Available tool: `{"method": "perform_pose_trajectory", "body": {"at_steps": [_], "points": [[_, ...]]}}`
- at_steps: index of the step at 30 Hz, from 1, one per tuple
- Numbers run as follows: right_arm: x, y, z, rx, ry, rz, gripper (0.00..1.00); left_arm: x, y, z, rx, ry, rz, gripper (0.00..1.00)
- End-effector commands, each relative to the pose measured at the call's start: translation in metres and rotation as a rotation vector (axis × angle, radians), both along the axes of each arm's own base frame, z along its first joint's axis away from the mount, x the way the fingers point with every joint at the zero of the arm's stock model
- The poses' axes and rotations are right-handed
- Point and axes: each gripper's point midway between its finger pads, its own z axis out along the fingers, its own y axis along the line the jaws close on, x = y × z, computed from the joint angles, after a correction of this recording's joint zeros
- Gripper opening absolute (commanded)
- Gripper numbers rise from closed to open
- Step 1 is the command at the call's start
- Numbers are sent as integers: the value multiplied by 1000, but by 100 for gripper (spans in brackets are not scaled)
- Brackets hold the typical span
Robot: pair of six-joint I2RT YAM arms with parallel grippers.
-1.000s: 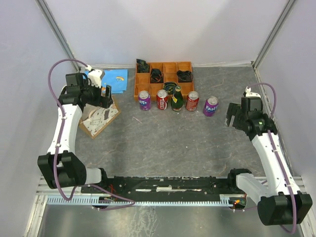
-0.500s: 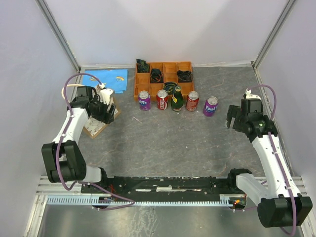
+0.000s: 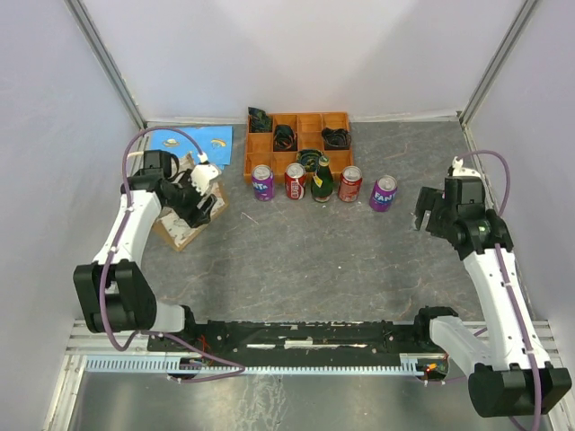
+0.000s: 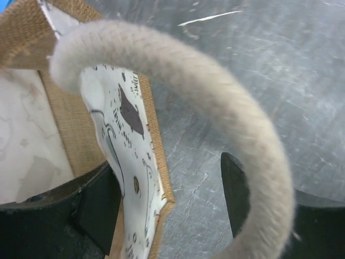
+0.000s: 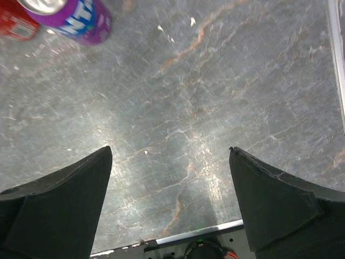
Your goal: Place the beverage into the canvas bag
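Observation:
The canvas bag [image 3: 180,224] lies at the left of the table, tan with a white printed face. My left gripper [image 3: 205,199] is partly closed at the bag's right corner. In the left wrist view the bag's white panel [image 4: 124,113] sits between the jaws of the left gripper [image 4: 168,162], close to the left finger. A cream loop handle [image 4: 215,102] arcs over the right finger. A row of drinks stands mid-table: a purple can [image 3: 262,182], a red can [image 3: 295,180], a green bottle [image 3: 322,180], a red can [image 3: 349,183] and a purple can [image 3: 384,192]. My right gripper [image 3: 422,217] is open and empty, right of that row.
An orange compartment tray [image 3: 310,121] with black items stands behind the drinks. A blue sheet [image 3: 211,142] lies at the back left. The right wrist view shows the right gripper [image 5: 170,151] over bare table, the purple can [image 5: 70,16] at top left and the table's metal edge [image 5: 199,234] below.
My left gripper has come down and to the right, onto the bag's right corner, and the bag has shifted a little. The right arm has barely moved.

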Motion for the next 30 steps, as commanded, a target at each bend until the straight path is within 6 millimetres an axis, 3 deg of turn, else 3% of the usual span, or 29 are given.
{"method": "perform_pose_trajectory", "body": {"at_steps": [1,5,11,20,23,27,29,30], "points": [[8,5,51,33,-155,14,97,-29,-37,42,13,-101,-354,3],[8,5,62,34,-179,15,96,-47,-48,38,61,-114,-455,3],[1,4,60,29,-174,12,97,-82,-79,31,68,-143,-627,3],[-2,6,63,36,-180,21,97,-143,-128,47,5,-371,-984,3],[-2,7,65,40,-183,25,97,-160,-136,52,-30,-428,-1098,3],[-5,6,66,39,-184,25,97,-177,-140,50,-44,-364,-1204,3],[-7,6,64,37,-177,23,97,-180,-138,46,-35,-288,-1229,15],[-8,6,63,37,-175,22,97,-181,-138,45,-34,-255,-1233,29]]}}
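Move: The canvas bag is already in the left hand's grip, and its bulk lies some 6 cm to the left and 4 cm ahead. The clear patch of table it goes to is about 17 cm back and 15 cm right, roughly 12 cm below. The left-hand purple can stands about 10 cm ahead and 17 cm right, and the blue cloth 24 cm ahead and 8 cm left. From the right hand that patch is about 8 cm back and 45 cm left. The bag, its printed side wall still between the left fingers, is carried back towards the robot and to the right, some 20 cm in all, after a start that also lifts it about 3 cm. On the way the left wrist swings the bag about 60 degrees clockwise, the grip unchanged. The empty right hand rises about 5 cm in place, tipping its fingers slightly outward. ##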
